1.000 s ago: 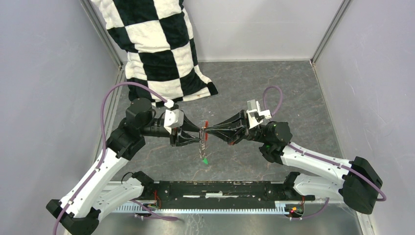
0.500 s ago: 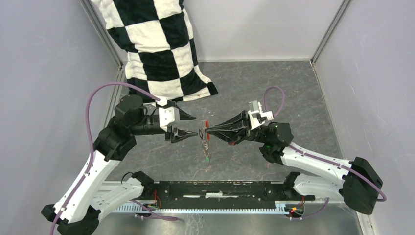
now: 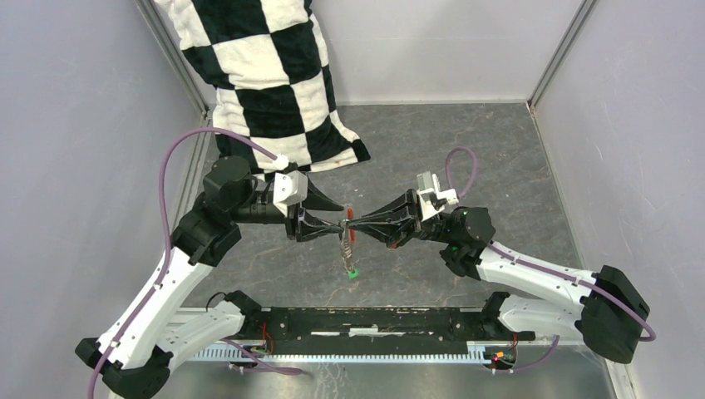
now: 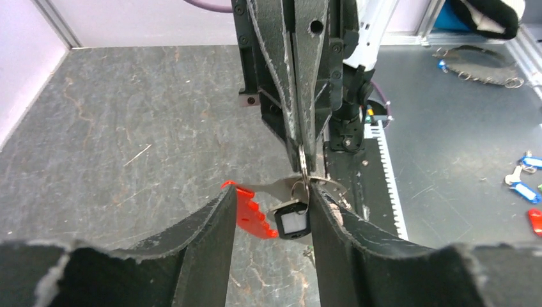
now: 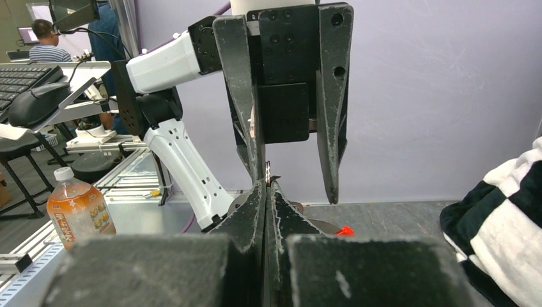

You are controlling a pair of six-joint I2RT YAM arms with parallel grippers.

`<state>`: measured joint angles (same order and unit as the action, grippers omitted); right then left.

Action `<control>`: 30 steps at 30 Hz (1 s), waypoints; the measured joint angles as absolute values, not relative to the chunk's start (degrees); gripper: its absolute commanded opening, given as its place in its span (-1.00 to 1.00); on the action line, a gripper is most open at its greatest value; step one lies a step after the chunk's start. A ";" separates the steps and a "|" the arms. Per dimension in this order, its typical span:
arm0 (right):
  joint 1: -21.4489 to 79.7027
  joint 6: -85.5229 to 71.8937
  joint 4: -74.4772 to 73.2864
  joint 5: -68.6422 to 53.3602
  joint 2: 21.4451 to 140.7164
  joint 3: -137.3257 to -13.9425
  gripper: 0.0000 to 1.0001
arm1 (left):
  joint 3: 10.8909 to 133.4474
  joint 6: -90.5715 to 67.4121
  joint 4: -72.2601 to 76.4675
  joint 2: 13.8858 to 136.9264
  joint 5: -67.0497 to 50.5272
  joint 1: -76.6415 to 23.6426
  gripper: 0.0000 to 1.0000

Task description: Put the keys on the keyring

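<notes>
The keyring (image 4: 302, 167) hangs in mid-air between both arms, and my right gripper (image 3: 357, 223) is shut on its thin metal ring. Its red plastic piece (image 4: 252, 212) and the key with the black, white-labelled tag (image 4: 293, 224) dangle between the spread fingers of my left gripper (image 4: 271, 192), which is open. The ring lies against the right-hand finger (image 4: 332, 217). In the top view the green-tagged key (image 3: 352, 272) is the lowest part of the hanging bunch. In the right wrist view my shut gripper (image 5: 266, 187) shows a sliver of ring above its tips, with the red piece (image 5: 345, 230) behind.
A black-and-white checkered cushion (image 3: 266, 83) lies at the back left. Grey walls close in both sides. The arms' black base rail (image 3: 374, 320) runs along the near edge. Outside the cell are loose spare keys (image 4: 521, 185) and a drink bottle (image 5: 80, 214).
My left gripper let go near the ring, opened and drew back to the left, then came in again with its jaws open round the dangling pieces. The right gripper stayed shut on the ring.
</notes>
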<state>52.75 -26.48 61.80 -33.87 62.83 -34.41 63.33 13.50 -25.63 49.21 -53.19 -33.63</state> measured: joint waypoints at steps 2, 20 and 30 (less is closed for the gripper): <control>52.73 -26.30 61.78 -33.98 63.00 -34.41 -0.99 | 63.29 11.97 -24.38 49.52 -54.02 -33.63 -0.14; 51.88 -16.91 43.20 -36.67 61.43 -40.80 -0.03 | 61.52 11.60 -26.20 49.41 -54.61 -33.58 -0.96; 50.83 8.19 -3.73 -44.16 66.37 -67.09 -0.06 | 65.19 26.50 -41.67 53.82 -52.66 -33.58 -0.96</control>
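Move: The steel ring is already in the right hand's shut fingertips, about 1 cm to the left of that hand point. From the left hand, half open and pointing right, it sits about 2 cm back and 1 cm right, level, close to the back finger. Also from the left hand, the black-framed tag is 1 cm back, 1 cm right and 3 cm below; the red handle 1 cm ahead, 2 cm right and 5 below; the green tag 3 cm back, 2 cm right and roughly 17 below. Easing back barely 1 cm, the left hand shuts its half-open fingers and pinches the ring beside the right fingertips. Only then does the right hand open to about half and let go, shifting 2 cm forward and slightly left while its upward-pointing fingers tip down to near level. Left keeps its hold and sinks about 5 cm, fingers tilting some 10 degrees downward. ##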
